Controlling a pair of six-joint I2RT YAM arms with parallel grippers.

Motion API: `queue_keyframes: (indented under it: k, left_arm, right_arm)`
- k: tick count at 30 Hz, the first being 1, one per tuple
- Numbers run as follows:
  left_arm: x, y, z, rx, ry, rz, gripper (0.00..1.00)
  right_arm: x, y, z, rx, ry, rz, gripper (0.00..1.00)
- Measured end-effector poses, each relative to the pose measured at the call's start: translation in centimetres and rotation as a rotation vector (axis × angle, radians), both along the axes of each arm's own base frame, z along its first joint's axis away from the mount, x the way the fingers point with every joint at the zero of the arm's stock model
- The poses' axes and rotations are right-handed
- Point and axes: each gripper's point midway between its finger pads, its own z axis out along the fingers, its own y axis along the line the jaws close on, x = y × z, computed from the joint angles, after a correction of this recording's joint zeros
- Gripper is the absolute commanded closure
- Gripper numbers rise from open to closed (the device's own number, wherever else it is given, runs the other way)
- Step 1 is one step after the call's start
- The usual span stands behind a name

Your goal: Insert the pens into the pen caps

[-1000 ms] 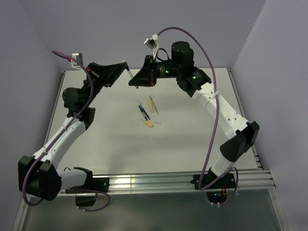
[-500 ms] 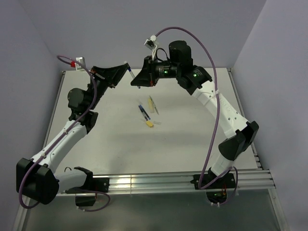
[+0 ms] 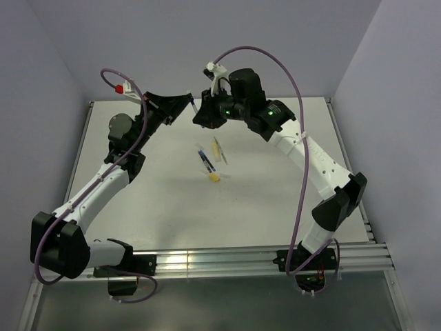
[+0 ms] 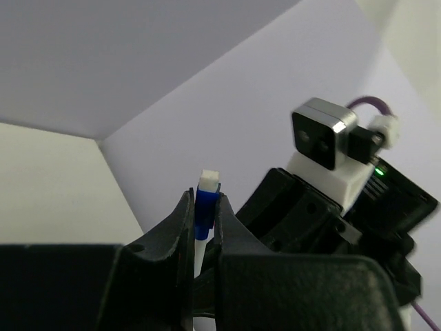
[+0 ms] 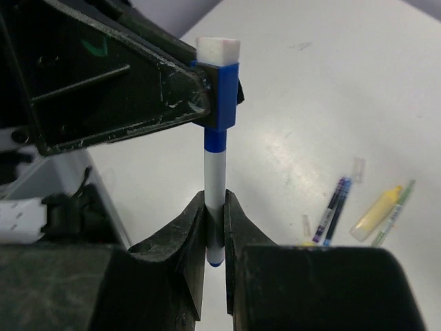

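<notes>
Above the table's far side, my left gripper (image 4: 204, 201) is shut on a blue pen cap (image 4: 205, 207) with a white end. The right gripper (image 5: 215, 210) is shut on the lower barrel of a white pen (image 5: 215, 172) with blue ends. The pen's upper end sits inside the blue cap (image 5: 222, 93). From above, the two grippers meet tip to tip, left (image 3: 187, 101) and right (image 3: 200, 114). On the table lie a dark blue pen (image 3: 203, 160), a pale yellow pen (image 3: 219, 150) and a bright yellow cap (image 3: 214, 177).
The white table (image 3: 275, 200) is walled in by purple panels at the back and sides. Purple cables (image 3: 296, 89) loop over both arms. A small translucent cap (image 5: 357, 169) lies near the loose pens. An aluminium rail (image 3: 227, 261) runs along the near edge.
The left gripper has swung right and down with the right gripper, which has turned to meet it. The gap between them has stayed about the same, and cap and pen are now joined.
</notes>
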Motion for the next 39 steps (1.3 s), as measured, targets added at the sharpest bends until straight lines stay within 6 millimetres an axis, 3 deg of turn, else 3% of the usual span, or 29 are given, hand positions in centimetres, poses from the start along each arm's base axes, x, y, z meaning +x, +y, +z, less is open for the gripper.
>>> queue_keyframes:
  k: [6, 11, 14, 17, 19, 21, 24, 28, 31, 34, 36, 39]
  left_arm:
    - [-3.1, -1.4, 1.0, 0.005, -0.122, -0.157, 1.00]
    - [-4.1, -1.9, 1.6, 0.016, -0.164, -0.210, 0.65]
    - [-4.9, -3.1, 1.5, 0.054, -0.154, -0.299, 0.48]
    - [-4.0, -3.0, 3.0, 0.082, -0.172, -0.328, 0.40]
    - [-2.5, -1.3, 4.3, 0.098, -0.188, -0.286, 0.31]
    - [-0.9, 1.1, 6.1, 0.120, -0.219, -0.211, 0.26]
    - [0.7, 4.4, 7.2, 0.180, -0.255, -0.103, 0.23]
    - [1.5, 5.5, 4.8, 0.309, -0.214, -0.041, 0.24]
    - [2.0, 5.6, 1.9, 0.427, -0.176, -0.023, 0.23]
    - [2.6, 6.2, -0.6, 0.518, -0.131, -0.001, 0.22]
    - [2.8, 6.5, -1.7, 0.562, -0.114, 0.010, 0.23]
    - [2.9, 6.8, -2.6, 0.600, -0.102, 0.015, 0.23]
  right_arm:
    - [-2.9, -1.8, 0.9, 0.145, 0.056, 0.217, 1.00]
    - [-4.1, -2.1, 1.5, 0.199, 0.056, 0.280, 1.00]
    - [-3.2, -1.9, 2.7, 0.236, -0.015, 0.276, 1.00]
    - [-2.5, -3.0, 2.4, 0.246, -0.036, 0.226, 1.00]
    - [-1.7, -4.4, 1.4, 0.239, -0.041, 0.175, 1.00]
    - [-1.0, -6.5, -0.9, 0.204, -0.014, 0.106, 1.00]
    - [1.3, -11.3, -4.8, 0.106, 0.017, -0.060, 1.00]
    - [4.5, -19.6, -10.1, -0.105, 0.067, -0.330, 1.00]
    - [5.8, -26.1, -14.2, -0.273, 0.137, -0.482, 0.98]
    - [5.7, -31.9, -19.5, -0.419, 0.276, -0.589, 0.95]
    - [4.8, -34.6, -23.1, -0.483, 0.389, -0.633, 0.96]
    - [2.4, -36.1, -28.5, -0.547, 0.577, -0.645, 0.96]
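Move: I still hold the cap in my left fingers with the pen already in it; the pen's middle lies about 2 cm back, 2 cm right and 4 cm below my left hand. For my right hand, which grips that pen, the clear table spot is some 37 cm right, 3 cm ahead and 34 cm down. From my right hand the blue pens lie about 11 cm ahead and 1 cm right, the yellow cap 5 cm ahead and 4 cm right, both at table height. I draw both hands back together about 4 cm, then open my left fingers and let go of the cap, swinging that hand up and left, then down, rolling it some 35 degrees. My right hand keeps its grip on the pen and, after a brief pause, sweeps about 36 cm right and nearly 30 down towards the clear table, tipping its fingers downward. ##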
